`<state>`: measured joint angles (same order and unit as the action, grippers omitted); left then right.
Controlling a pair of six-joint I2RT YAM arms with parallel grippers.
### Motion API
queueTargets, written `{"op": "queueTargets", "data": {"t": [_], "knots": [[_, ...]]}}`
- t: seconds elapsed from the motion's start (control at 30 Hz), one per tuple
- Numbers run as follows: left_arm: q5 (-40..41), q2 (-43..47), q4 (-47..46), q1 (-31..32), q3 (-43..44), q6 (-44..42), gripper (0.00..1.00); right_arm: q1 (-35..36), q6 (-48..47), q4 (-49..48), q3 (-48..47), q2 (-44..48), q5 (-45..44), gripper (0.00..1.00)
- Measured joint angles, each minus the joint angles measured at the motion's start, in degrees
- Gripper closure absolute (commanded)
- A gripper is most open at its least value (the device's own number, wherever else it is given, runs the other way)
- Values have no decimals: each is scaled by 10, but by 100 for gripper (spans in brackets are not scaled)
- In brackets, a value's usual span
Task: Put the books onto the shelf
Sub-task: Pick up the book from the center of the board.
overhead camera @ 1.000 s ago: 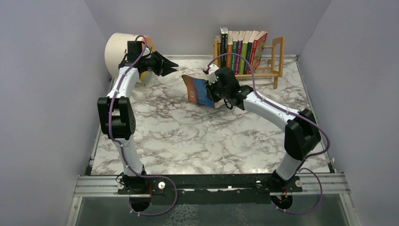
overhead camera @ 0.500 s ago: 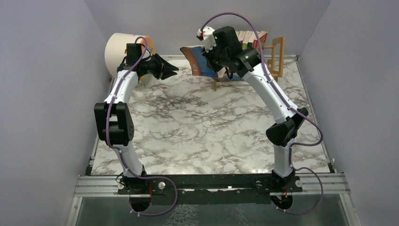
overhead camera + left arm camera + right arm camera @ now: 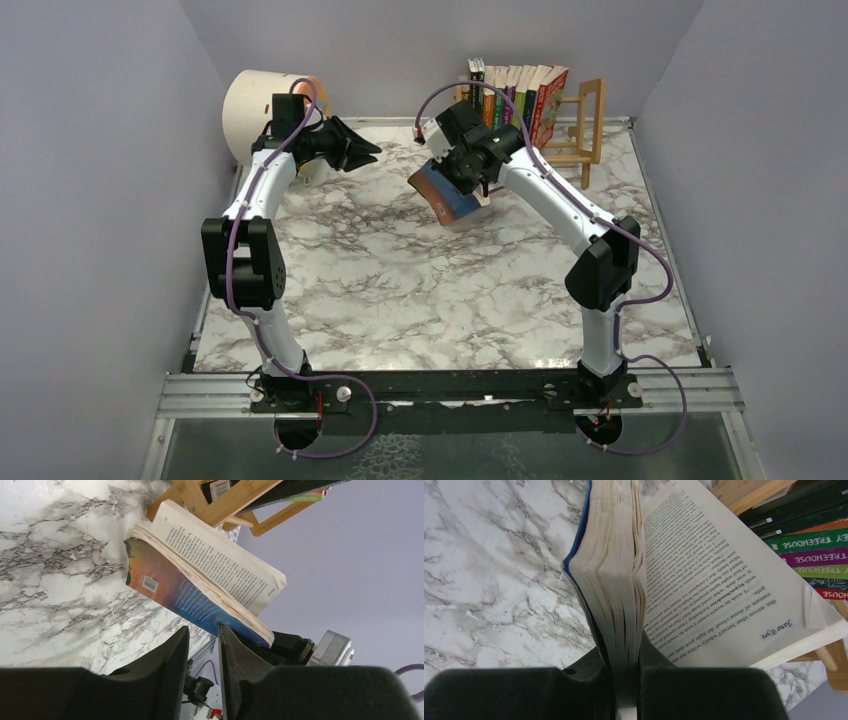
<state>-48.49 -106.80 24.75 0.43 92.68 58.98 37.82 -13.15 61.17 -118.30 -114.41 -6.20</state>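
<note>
My right gripper [image 3: 468,178] is shut on a blue-covered book [image 3: 448,192] and holds it tilted above the marble, in front of the shelf's left end. In the right wrist view the right gripper [image 3: 621,647] pinches the cover and a thick wad of pages [image 3: 616,580], while the remaining pages [image 3: 724,590] splay open to the right. The light-wood shelf [image 3: 590,108] stands at the back and holds several upright books [image 3: 515,100]. My left gripper [image 3: 370,152] hovers to the left with a narrow empty gap. From the left gripper [image 3: 202,630], the held book [image 3: 200,590] shows ahead.
A cream cylinder [image 3: 255,105] lies at the back left, just behind my left arm. Grey walls close in the table on three sides. In the right wrist view the shelved book spines [image 3: 814,555] and a shelf rail [image 3: 744,492] sit just beyond the held book.
My right arm raised the blue book from low over the table to shelf height, then brought it down and forward again. The left arm has barely moved.
</note>
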Motion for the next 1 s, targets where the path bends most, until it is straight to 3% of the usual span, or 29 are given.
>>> {"op": "queueTargets", "data": {"t": [0.53,1.0], "knots": [[30,-8,46,92,6,-38,78,16,-66,4,12,17,-8,99],[31,-54,58,98,46,7,74,42,-112,-15,46,31,-34,99]]}}
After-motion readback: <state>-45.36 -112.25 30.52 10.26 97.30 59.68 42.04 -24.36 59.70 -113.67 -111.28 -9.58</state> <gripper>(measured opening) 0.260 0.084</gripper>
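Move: Held out open in the right hand, the book has its middle about 14 cm to the left hand's right, 6 cm back and roughly 8 cm below; from the right fingers it hangs some 5 cm left and 6 cm down, level fore and aft. Beyond the right hand, the row of shelved books stands about 18 cm ahead and 10 cm right, and the shelf's left end about 17 cm ahead and 1 cm left. Swinging right towards the held book, the empty left hand covers about 7 cm, drawing back some 3 cm before easing slightly forward and sinking 3 cm. It turns clockwise, then tips down a little, fingers slightly parted. The right hand keeps its pinch on the book, turning it counter-clockwise some 10 degrees and drifting back slightly. ##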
